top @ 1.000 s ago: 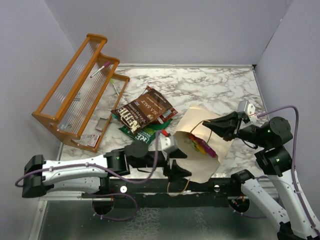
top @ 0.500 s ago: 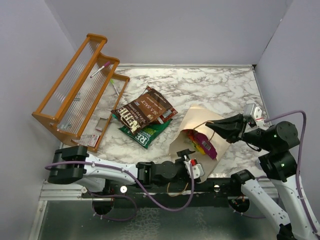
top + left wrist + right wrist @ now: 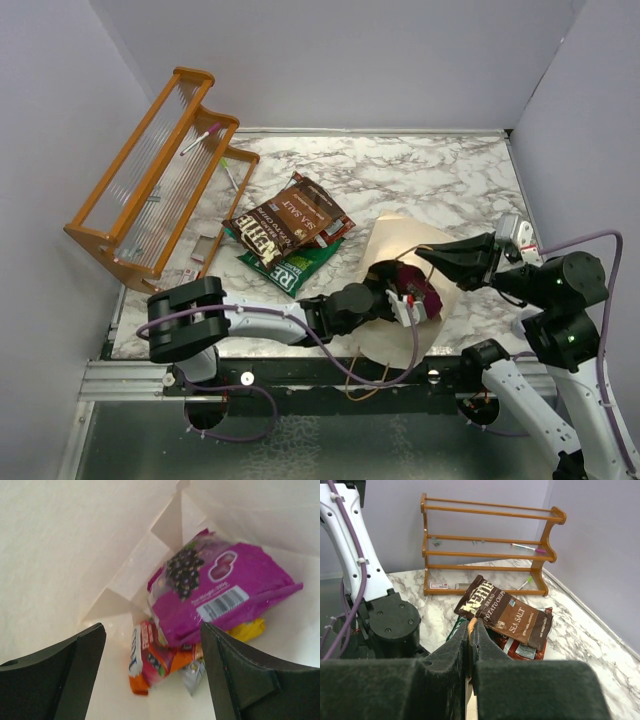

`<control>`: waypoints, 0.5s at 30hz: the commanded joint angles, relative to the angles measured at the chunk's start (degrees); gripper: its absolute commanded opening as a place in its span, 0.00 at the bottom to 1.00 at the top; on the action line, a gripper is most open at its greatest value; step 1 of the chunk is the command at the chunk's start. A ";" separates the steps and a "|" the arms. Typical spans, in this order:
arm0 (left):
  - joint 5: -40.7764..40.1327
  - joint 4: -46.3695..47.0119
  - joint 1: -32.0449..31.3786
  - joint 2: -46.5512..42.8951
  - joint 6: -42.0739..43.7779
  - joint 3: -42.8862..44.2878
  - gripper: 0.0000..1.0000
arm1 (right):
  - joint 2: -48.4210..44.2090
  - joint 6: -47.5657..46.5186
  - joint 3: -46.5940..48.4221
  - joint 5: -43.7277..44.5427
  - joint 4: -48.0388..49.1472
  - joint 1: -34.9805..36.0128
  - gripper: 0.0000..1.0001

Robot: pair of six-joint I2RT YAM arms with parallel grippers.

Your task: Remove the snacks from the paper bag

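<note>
The beige paper bag (image 3: pixel 398 238) lies on the marble table with its mouth facing the left arm. My left gripper (image 3: pixel 402 297) is inside the mouth, open and empty. In the left wrist view the black fingers (image 3: pixel 56 676) stand wide apart around the gripper midpoint (image 3: pixel 152 677). Just ahead lie a magenta packet (image 3: pixel 220 597), a red-orange packet (image 3: pixel 150 655) and a yellow one (image 3: pixel 248 629). My right gripper (image 3: pixel 452 258) is shut on the bag's handle. A brown chips bag (image 3: pixel 285 218) and a green bag (image 3: pixel 297 266) lie outside.
An orange wooden rack (image 3: pixel 150 185) stands at the far left with a pen (image 3: pixel 200 138) on it. The right wrist view shows the rack (image 3: pixel 490 545), the brown chips bag (image 3: pixel 507 612) and the left arm (image 3: pixel 355 555). Walls close off the left and right sides.
My left arm has stretched right and pushed its open gripper into the bag's mouth. The right gripper has drawn slightly to the right, still pinching the handle.
</note>
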 commanded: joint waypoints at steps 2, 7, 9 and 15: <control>8.99 -1.90 -0.26 6.15 6.73 5.85 0.75 | -1.11 -0.49 2.66 1.03 -0.39 0.03 0.02; 13.28 -4.48 -0.22 6.50 8.78 6.75 0.77 | -0.85 -0.50 3.21 1.37 -0.51 0.02 0.02; 13.67 -5.31 -0.22 7.59 11.38 7.43 0.78 | -0.91 -0.65 3.25 1.01 -0.38 0.03 0.02; 13.11 -7.36 0.64 12.63 18.26 10.69 0.78 | -1.51 -1.27 4.35 2.11 -1.21 0.03 0.02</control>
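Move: The purple snack pouch lies inside the paper bag, roughly 10 cm to the right of the open left hand, about 3 cm ahead and 8 cm below it. The orange-red packet, partly beneath the pouch, is some 7 cm ahead, 9 cm right and 7 cm lower than the left hand. The brown chip bag lies outside, around 16 cm ahead, 24 cm left and 12 cm below. From the right hand, the pouch is about 5 cm ahead, 4 cm right and 29 cm below. Rightward and down, the left hand eases deeper into the paper bag towards the purple pouch, about 4.5 cm right and 3.5 cm down with a slight draw back. Its wrist turns some 20 degrees, largely clockwise, with the fingers staying wide open and no touch on the pouch to be seen. The right hand keeps its pinch on the bag's handle, almost still. ##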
